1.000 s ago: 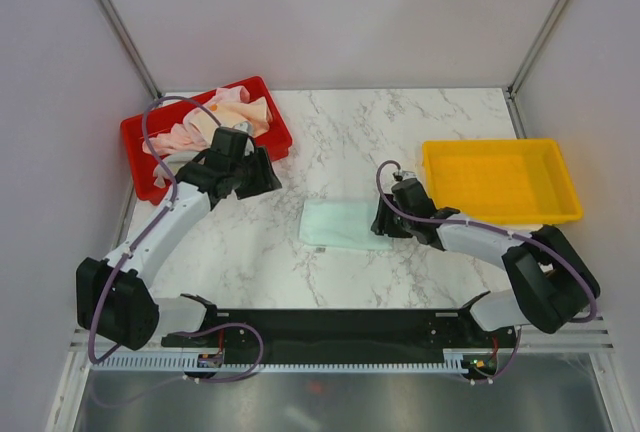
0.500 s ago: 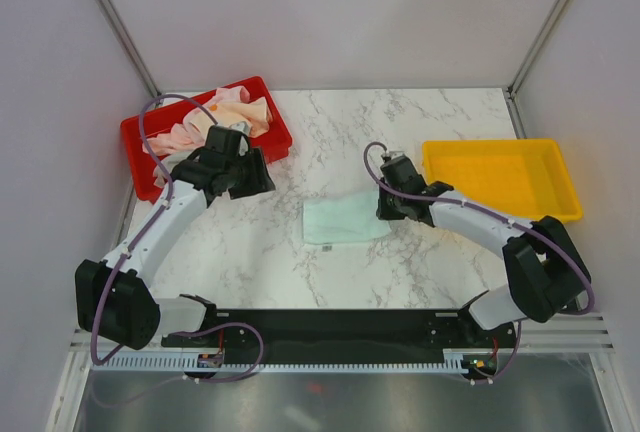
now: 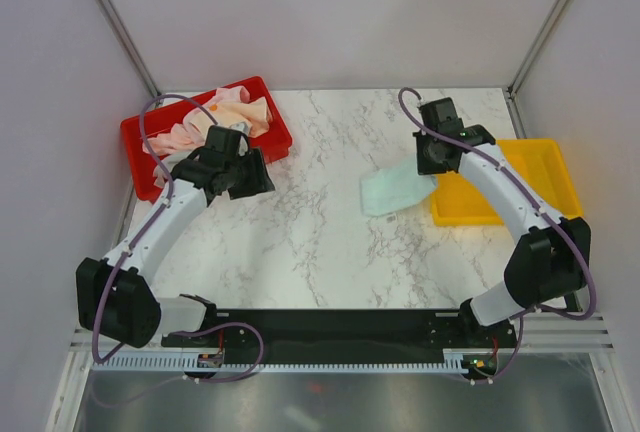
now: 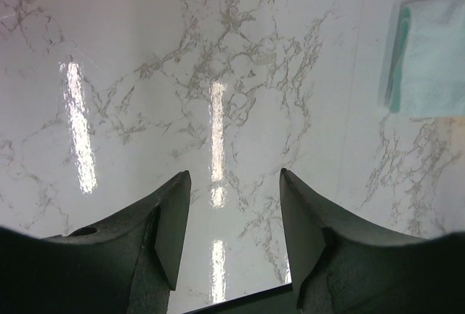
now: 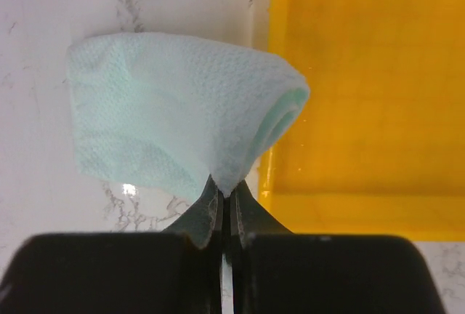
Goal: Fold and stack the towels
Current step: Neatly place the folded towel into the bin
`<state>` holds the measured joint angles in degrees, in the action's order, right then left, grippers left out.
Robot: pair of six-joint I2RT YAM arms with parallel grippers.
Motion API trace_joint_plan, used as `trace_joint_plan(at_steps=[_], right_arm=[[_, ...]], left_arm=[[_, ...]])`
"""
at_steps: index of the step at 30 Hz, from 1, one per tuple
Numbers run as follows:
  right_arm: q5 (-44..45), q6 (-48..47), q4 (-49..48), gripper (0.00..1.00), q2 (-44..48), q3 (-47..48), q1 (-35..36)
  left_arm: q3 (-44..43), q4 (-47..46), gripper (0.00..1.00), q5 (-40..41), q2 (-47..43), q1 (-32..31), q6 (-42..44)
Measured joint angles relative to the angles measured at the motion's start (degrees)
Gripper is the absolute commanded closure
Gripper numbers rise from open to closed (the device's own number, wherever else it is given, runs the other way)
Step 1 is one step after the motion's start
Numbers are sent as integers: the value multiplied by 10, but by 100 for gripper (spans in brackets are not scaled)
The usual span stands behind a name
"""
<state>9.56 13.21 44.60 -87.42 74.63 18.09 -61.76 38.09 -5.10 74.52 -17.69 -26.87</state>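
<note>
A folded pale mint towel (image 3: 393, 190) hangs lifted off the marble, pinched at one edge by my right gripper (image 3: 432, 160), which is shut on it at the yellow tray's left rim. In the right wrist view the mint towel (image 5: 182, 121) droops over table and tray edge, held at the right gripper (image 5: 227, 196). The same mint towel (image 4: 431, 56) shows at the upper right of the left wrist view. Pink, peach and printed towels (image 3: 215, 120) lie heaped in the red tray (image 3: 277, 142). My left gripper (image 3: 243, 174) hovers open beside that tray; between the left gripper (image 4: 234, 183) fingers is only bare marble.
The yellow tray (image 3: 540, 208) stands at the right, its bare floor (image 5: 363, 81) showing past the towel. A metal frame post (image 3: 120, 27) rises at each back corner. Marble table (image 3: 330, 132) lies between the trays.
My right gripper closed on the mint towel's edge, lifted it off the table centre and carried it right and back to the yellow tray's rim. The left arm barely moved.
</note>
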Motion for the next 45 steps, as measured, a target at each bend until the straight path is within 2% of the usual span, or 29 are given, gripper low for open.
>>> trace_joint_plan(at_steps=[10, 19, 28, 36, 45], right_arm=[[57, -80, 73, 100, -62, 57, -83], [91, -136, 86, 100, -87, 97, -175], [85, -172, 77, 100, -167, 163, -195], [82, -195, 78, 100, -202, 183, -234], [90, -215, 73, 100, -237, 194, -242]], left_arm=[[0, 0, 39, -13, 13, 0, 2], [0, 0, 39, -15, 20, 0, 4], [-8, 0, 39, -28, 53, 0, 4], [-14, -1, 37, -31, 54, 0, 4], [-14, 0, 36, -30, 54, 0, 4]])
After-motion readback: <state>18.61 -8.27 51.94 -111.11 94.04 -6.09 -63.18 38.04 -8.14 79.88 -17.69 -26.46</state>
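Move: The right hand already pinches one end of the folded towel, some 13 cm above the table, with the rest of it trailing about 7 cm to the left and 6 cm lower. The bin it is bound for has its middle about 22 cm to the right, 3 cm farther out and 10 cm below; the bin's left rim is only some 3 cm to the right, level fore and aft and 6 cm below. From the left hand the bin lies about 61 cm right, 7 cm ahead and 10 cm below. Fingers still shut on the towel's end, the right hand carries it over the bin's left rim and in over the bin. It sweeps right first, then forward as well as right, for about 20 cm right and 5 cm forward in all, sinking some 4 cm overall, mostly towards the end. The wrist rolls its left side down nearly 20 degrees while the fingers tip more steeply down. ##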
